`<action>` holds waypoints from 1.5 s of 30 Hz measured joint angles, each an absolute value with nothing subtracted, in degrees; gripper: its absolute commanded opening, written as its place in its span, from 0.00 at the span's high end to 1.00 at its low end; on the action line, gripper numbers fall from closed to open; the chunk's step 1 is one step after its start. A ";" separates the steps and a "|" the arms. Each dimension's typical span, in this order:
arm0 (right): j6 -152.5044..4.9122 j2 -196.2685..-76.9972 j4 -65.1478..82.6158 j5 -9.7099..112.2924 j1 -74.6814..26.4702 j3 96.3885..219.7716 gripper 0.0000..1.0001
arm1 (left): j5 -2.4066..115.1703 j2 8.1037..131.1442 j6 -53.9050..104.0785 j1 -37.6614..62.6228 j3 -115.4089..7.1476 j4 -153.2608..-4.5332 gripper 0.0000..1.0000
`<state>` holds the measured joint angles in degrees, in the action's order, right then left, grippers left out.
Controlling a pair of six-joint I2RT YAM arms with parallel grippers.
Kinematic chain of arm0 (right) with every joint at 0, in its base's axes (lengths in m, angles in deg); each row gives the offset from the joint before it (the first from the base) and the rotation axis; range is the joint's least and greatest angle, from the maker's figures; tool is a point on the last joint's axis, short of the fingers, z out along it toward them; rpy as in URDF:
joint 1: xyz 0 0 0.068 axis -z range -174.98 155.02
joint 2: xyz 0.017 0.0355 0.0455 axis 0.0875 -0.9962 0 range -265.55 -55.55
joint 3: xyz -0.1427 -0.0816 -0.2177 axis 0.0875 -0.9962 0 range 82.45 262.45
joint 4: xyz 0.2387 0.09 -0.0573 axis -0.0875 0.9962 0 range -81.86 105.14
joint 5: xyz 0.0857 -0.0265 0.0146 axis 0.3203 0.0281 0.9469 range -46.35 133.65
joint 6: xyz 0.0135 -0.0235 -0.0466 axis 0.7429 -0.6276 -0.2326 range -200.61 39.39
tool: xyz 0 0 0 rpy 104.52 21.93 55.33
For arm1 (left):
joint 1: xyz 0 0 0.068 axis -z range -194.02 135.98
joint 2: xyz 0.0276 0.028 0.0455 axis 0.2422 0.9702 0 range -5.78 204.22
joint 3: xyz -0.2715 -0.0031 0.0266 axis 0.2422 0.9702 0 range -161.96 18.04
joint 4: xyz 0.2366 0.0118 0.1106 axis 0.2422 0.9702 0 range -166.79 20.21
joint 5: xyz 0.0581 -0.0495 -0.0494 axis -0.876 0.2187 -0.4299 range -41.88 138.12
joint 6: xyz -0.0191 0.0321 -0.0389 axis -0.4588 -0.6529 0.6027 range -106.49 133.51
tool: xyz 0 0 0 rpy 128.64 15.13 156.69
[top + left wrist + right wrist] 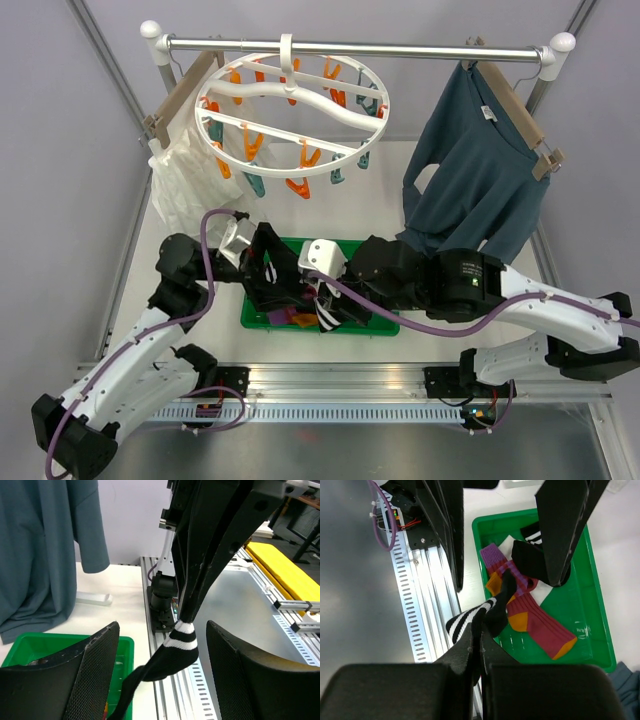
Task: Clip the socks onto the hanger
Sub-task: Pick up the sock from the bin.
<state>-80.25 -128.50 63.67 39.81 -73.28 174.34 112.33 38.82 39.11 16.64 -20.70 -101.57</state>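
Note:
The white ring hanger point(290, 110) with orange and teal clips hangs from the rail at the back. My right gripper point(477, 630) is shut on the cuff of a black sock with white stripes point(470, 620), lifted over the near edge of the green tray point(585, 605). That striped sock point(175, 652) dangles between the wide-apart fingers of my left gripper point(162, 680), which is open and not touching it. A maroon-and-orange sock point(540, 625) and a black sock point(527, 562) lie in the tray with others.
A teal-blue shirt point(480, 180) hangs at the right of the rail point(350, 46) and a white sheer garment point(185, 185) at the left, both on wooden hangers. Aluminium base rails point(340, 385) run along the near edge.

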 measured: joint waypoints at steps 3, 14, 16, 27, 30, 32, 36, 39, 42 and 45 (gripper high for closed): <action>-81.19 -130.12 65.02 40.82 -73.28 177.10 1.00 | 113.27 39.71 38.76 17.16 -20.70 -101.57 0.27; -83.55 -134.82 68.85 40.49 -73.28 185.03 1.00 | 114.27 42.49 35.77 21.49 -23.85 -99.45 0.41; -83.73 -135.06 69.50 40.05 -73.28 185.86 1.00 | 114.29 42.49 34.81 22.10 -24.03 -98.70 0.42; -83.94 -135.36 70.57 37.87 -73.28 188.48 1.00 | 114.14 43.17 31.33 24.72 -24.75 -93.46 0.57; -83.94 -135.78 70.88 37.58 -73.28 188.51 1.00 | 113.94 43.36 30.78 25.23 -25.16 -92.50 0.62; -83.94 -136.04 71.01 37.37 -73.28 188.51 1.00 | 113.66 43.36 30.48 25.40 -25.42 -92.26 0.72; -83.94 -136.08 71.08 36.86 -73.30 188.51 1.00 | 112.68 43.47 29.93 25.68 -25.56 -91.30 0.98; -83.88 -136.00 71.23 35.88 -73.30 188.53 1.00 | 111.67 43.47 29.32 25.88 -25.69 -90.29 0.98; -83.86 -136.00 71.29 35.27 -73.30 188.53 0.99 | 110.75 43.28 29.04 26.14 -25.73 -89.63 0.98; -83.64 -135.97 71.29 34.24 -73.37 188.51 0.85 | 109.29 42.97 28.73 26.43 -25.73 -89.07 0.98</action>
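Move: The striped sock's cuff, hanging from the right hand's shut fingertips, lies about 4 cm to the right of the left hand's point, some 3 cm back and 2 cm lower. It is right at the right hand's pads, just 1 cm under their pinch. Far below, some 28 cm under the left hand, the green bin's middle lies about 12 cm ahead and 4 cm right; the maroon sock in it is 9 cm right of the bin's middle, no farther out. The left hand eases about 2.5 cm to the right and 2 cm back, sinking about 1 cm and turning slightly clockwise, to bring its open fingers around the sock at the right fingertips, then shuts them fully, pinching the sock's cloth close beside the other grip. Meanwhile the right hand, fingers still closed on the sock, lifts about 3 cm, with a shift of some 2 cm forward, mostly in the later part, so that the two sets of fingertips come together. ##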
